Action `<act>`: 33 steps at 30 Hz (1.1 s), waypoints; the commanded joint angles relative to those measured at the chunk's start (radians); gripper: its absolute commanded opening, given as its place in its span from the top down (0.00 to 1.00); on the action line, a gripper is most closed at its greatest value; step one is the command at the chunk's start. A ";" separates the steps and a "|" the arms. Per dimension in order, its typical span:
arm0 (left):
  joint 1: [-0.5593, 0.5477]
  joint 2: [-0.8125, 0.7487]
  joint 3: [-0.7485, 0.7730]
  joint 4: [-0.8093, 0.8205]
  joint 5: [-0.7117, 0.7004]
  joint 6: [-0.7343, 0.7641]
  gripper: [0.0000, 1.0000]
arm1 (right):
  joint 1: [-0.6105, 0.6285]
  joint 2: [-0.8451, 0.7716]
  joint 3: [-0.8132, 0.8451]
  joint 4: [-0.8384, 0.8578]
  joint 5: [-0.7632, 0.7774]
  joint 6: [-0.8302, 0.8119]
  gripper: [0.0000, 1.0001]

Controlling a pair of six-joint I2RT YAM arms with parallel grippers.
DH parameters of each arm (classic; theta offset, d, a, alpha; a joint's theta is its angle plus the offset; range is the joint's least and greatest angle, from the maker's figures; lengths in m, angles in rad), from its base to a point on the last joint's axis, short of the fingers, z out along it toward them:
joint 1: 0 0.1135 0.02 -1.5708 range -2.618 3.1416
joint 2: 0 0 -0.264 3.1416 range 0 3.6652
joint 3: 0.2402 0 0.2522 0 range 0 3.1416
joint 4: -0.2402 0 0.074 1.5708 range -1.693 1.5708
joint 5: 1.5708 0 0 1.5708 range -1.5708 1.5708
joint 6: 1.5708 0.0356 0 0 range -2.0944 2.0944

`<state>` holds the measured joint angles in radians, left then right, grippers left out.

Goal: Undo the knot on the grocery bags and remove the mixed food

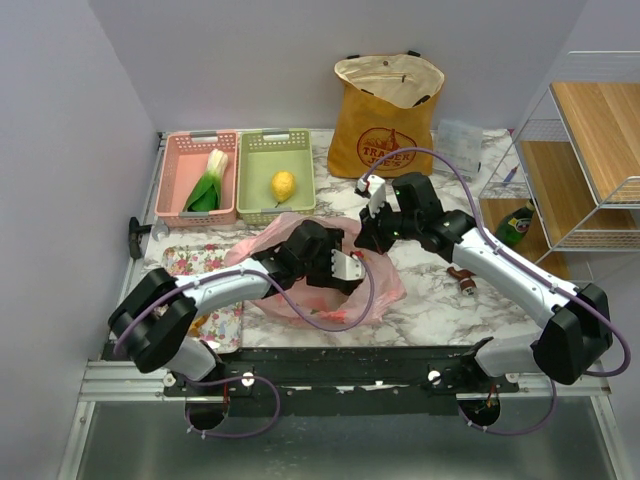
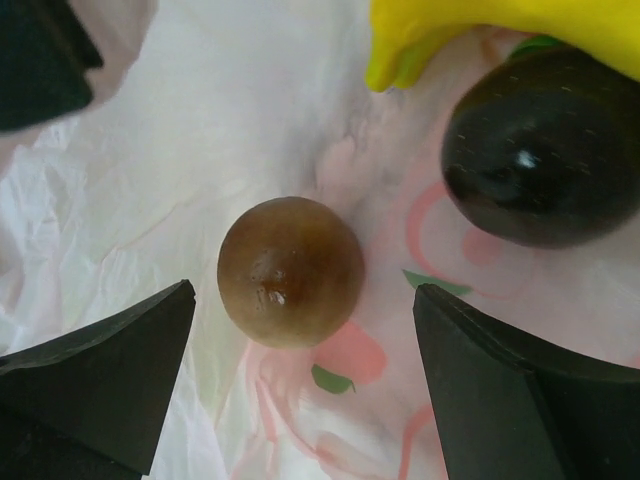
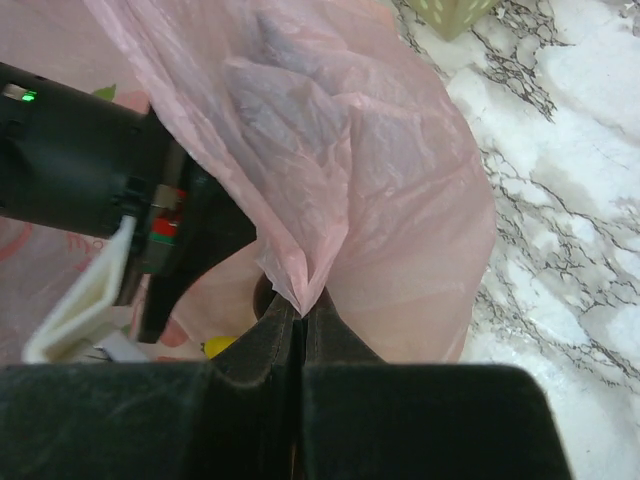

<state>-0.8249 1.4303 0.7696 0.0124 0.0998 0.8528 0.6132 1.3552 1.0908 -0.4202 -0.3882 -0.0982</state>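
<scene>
The pink grocery bag lies crumpled at the table's middle. My left gripper reaches into it, open, its fingers either side of a brown mushroom just ahead, not touching it. Beside the mushroom lie a dark round fruit and a banana tip. My right gripper is shut on a fold of the pink bag, holding its edge up. The yellow tote stands upright at the back. A leek and a lemon lie in baskets.
The pink basket and the green basket stand at the back left. A floral tray lies at the near left. On the right stand a wire shelf rack and a green bottle; a small brown item lies nearby.
</scene>
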 commanded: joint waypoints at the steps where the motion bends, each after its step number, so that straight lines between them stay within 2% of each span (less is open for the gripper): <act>1: 0.010 0.106 0.065 0.114 -0.088 0.054 0.07 | -0.005 -0.005 0.004 -0.008 0.001 -0.012 0.99; 8: 0.054 0.212 0.132 0.080 -0.082 0.045 0.08 | -0.005 -0.002 0.003 -0.003 0.005 -0.014 0.99; 12: 0.074 0.255 0.151 0.022 -0.065 0.043 0.13 | -0.005 0.004 0.006 0.003 0.033 -0.018 0.99; 15: 0.076 0.266 0.144 0.004 -0.061 0.078 0.21 | -0.004 0.008 0.003 0.025 0.113 -0.014 0.99; 19: 0.081 0.274 0.171 -0.080 -0.045 0.072 0.31 | -0.005 0.019 0.013 0.031 0.137 -0.021 0.99; 25: 0.078 0.142 0.129 -0.053 0.024 0.053 0.58 | -0.004 0.030 0.014 0.036 0.129 -0.020 0.99; 28: 0.075 0.069 0.158 -0.098 0.083 0.021 0.72 | -0.004 0.032 0.010 0.038 0.122 -0.017 0.99; 33: 0.075 -0.049 0.232 -0.282 0.267 -0.009 0.75 | -0.004 0.037 0.014 0.041 0.119 -0.014 0.99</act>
<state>-0.7479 1.4860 0.9329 -0.1192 0.1604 0.8841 0.6029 1.3815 1.0908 -0.4088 -0.2745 -0.1127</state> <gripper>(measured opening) 0.598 0.028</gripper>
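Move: The brown round fruit lies in the open bag about 5 cm ahead of my left hand, 1 cm to its left and 5 cm below. The dark round fruit is about 7 cm nearer me than the brown one and 6 cm to its right. The banana sits beside the dark one, roughly 10 cm to the right of my left hand. From my right hand, pinching the bag's rim, the brown fruit is some 5 cm ahead, 10 cm left and 12 cm below. With my left fingers wide open I reach about 5 cm forward and 4 cm down over the brown fruit, close on its two sides, then lift it some 6 cm while drawing back slightly. Meanwhile my right hand, still pinching the bag's rim, tugs it about 2 cm forward and a little to the right, sinking about a centimetre. ##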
